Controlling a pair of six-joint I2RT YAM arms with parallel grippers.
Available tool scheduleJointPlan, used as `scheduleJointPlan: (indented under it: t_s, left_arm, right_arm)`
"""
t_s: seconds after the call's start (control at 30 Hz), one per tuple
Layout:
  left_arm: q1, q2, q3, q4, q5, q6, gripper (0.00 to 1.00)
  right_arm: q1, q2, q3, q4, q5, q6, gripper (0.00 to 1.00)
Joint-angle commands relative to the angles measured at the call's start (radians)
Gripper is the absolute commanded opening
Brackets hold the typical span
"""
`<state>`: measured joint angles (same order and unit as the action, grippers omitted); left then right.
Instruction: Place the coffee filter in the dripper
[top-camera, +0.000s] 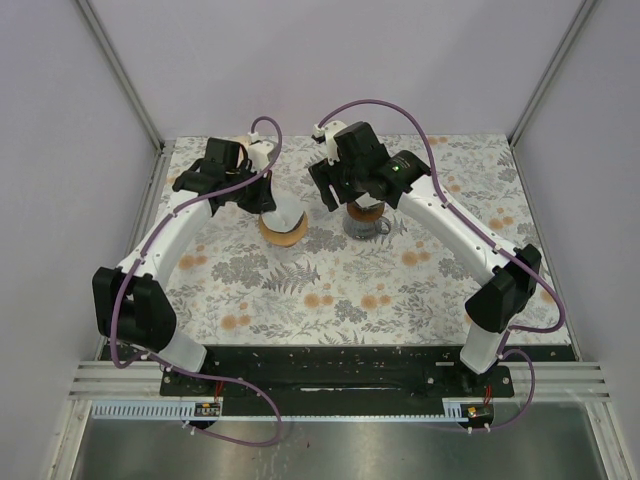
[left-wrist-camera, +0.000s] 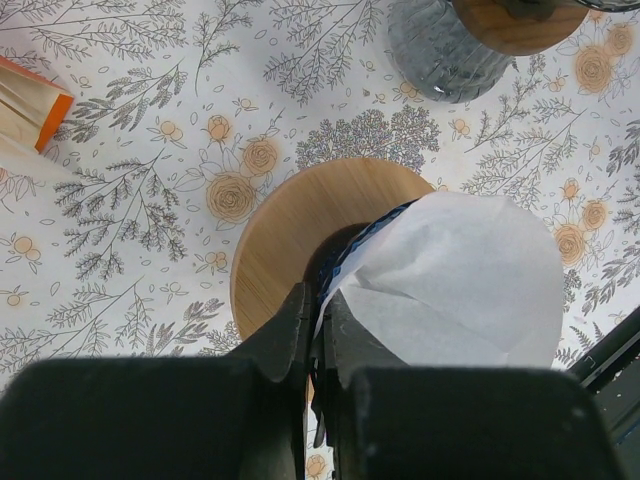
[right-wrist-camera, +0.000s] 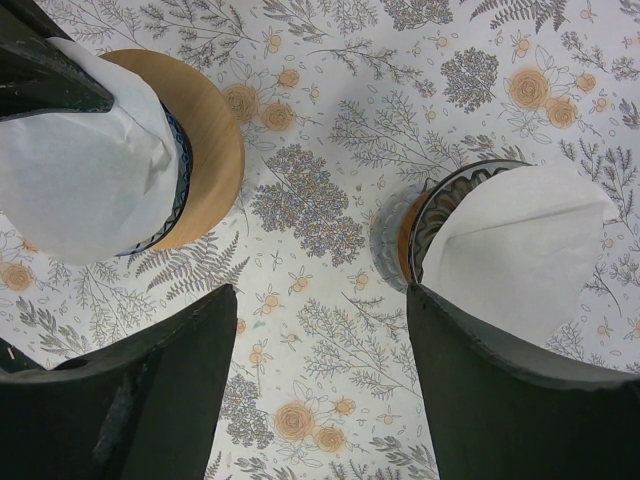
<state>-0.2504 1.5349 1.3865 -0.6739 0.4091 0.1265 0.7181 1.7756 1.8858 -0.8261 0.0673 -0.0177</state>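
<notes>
A white coffee filter (left-wrist-camera: 460, 280) sits in the dripper (left-wrist-camera: 285, 230), which has a round wooden base and a blue patterned rim. My left gripper (left-wrist-camera: 320, 305) is shut on the filter's left edge, right at the rim. From above, this dripper (top-camera: 283, 230) stands left of centre, with the left gripper (top-camera: 262, 193) at its upper left. My right gripper (right-wrist-camera: 320, 295) hangs open over the bare cloth between the two drippers, holding nothing. A second dripper (right-wrist-camera: 425, 215) at the right holds its own white filter (right-wrist-camera: 520, 250).
The second dripper rests on a glass server (left-wrist-camera: 445, 50). An orange-edged pack of filters (left-wrist-camera: 30, 110) lies on the flowered cloth at the far left. Grey walls and metal frame posts (top-camera: 120, 70) close in the table.
</notes>
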Motion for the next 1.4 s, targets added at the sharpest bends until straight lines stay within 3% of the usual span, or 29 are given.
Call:
scheduleJointPlan:
  t_s: [0.0,0.13,0.27,0.63,0.77,0.83,1.13,1.37]
  left_arm:
    - [0.000,0.024,0.020,-0.021,-0.038,0.028,0.00]
    - [0.000,0.028,0.019,-0.024,-0.027,0.025,0.00]
    - [0.000,0.033,0.028,-0.029,-0.026,0.022,0.27]
    - [0.002,0.018,0.103,-0.055,-0.033,0.018,0.73]
    - [0.008,0.001,0.121,-0.055,-0.046,0.015,0.95]
    - [0.013,-0.010,0.129,-0.055,-0.052,0.013,0.99]
    - [0.091,-0.061,0.164,-0.056,-0.027,-0.019,0.99]
    - [0.195,-0.180,0.120,0.031,-0.117,-0.077,0.99]
  right_arm:
    - [-0.002,-0.015,0.007,0.038,-0.004,-0.004,0.77]
    - [-0.002,-0.016,0.007,0.033,-0.004,-0.004,0.77]
    - [-0.002,-0.016,0.007,0.028,-0.008,-0.005,0.77]
    - [0.000,-0.018,-0.004,0.025,-0.006,-0.007,0.77]
    - [-0.002,-0.018,-0.007,0.025,-0.003,-0.008,0.78]
    - [0.000,-0.018,-0.010,0.028,0.002,-0.010,0.78]
    - [-0.029,-0.047,-0.033,0.038,0.029,-0.001,0.78]
    - [-0.184,-0.174,-0.148,0.111,0.011,0.040,0.81]
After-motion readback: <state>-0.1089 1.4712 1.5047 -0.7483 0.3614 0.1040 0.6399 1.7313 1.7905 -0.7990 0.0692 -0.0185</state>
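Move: The left hand has the coffee filter's left edge pinched; the dripper taking it has its middle about 4 cm to that hand's right, 1 cm back and 5 below. The packet lies some 13 cm ahead, 6 left and 17 below; a second dripper, with filter, 21 cm right, 2 ahead and 3 below. From the right hand, the second dripper is about 6 cm right, 2 ahead and 8 below; the first 13 left, 1 back and 10 below. The left fingers let go of the filter's edge, opening wide as the hand dips about 2 cm beside the dripper. It then lifts and swings away left and up, ending some 6 cm left and 6 up from its start, turning about 10 degrees counter-clockwise. Late on, the open right hand slides about 4 cm right towards the second dripper, sinking slightly. ##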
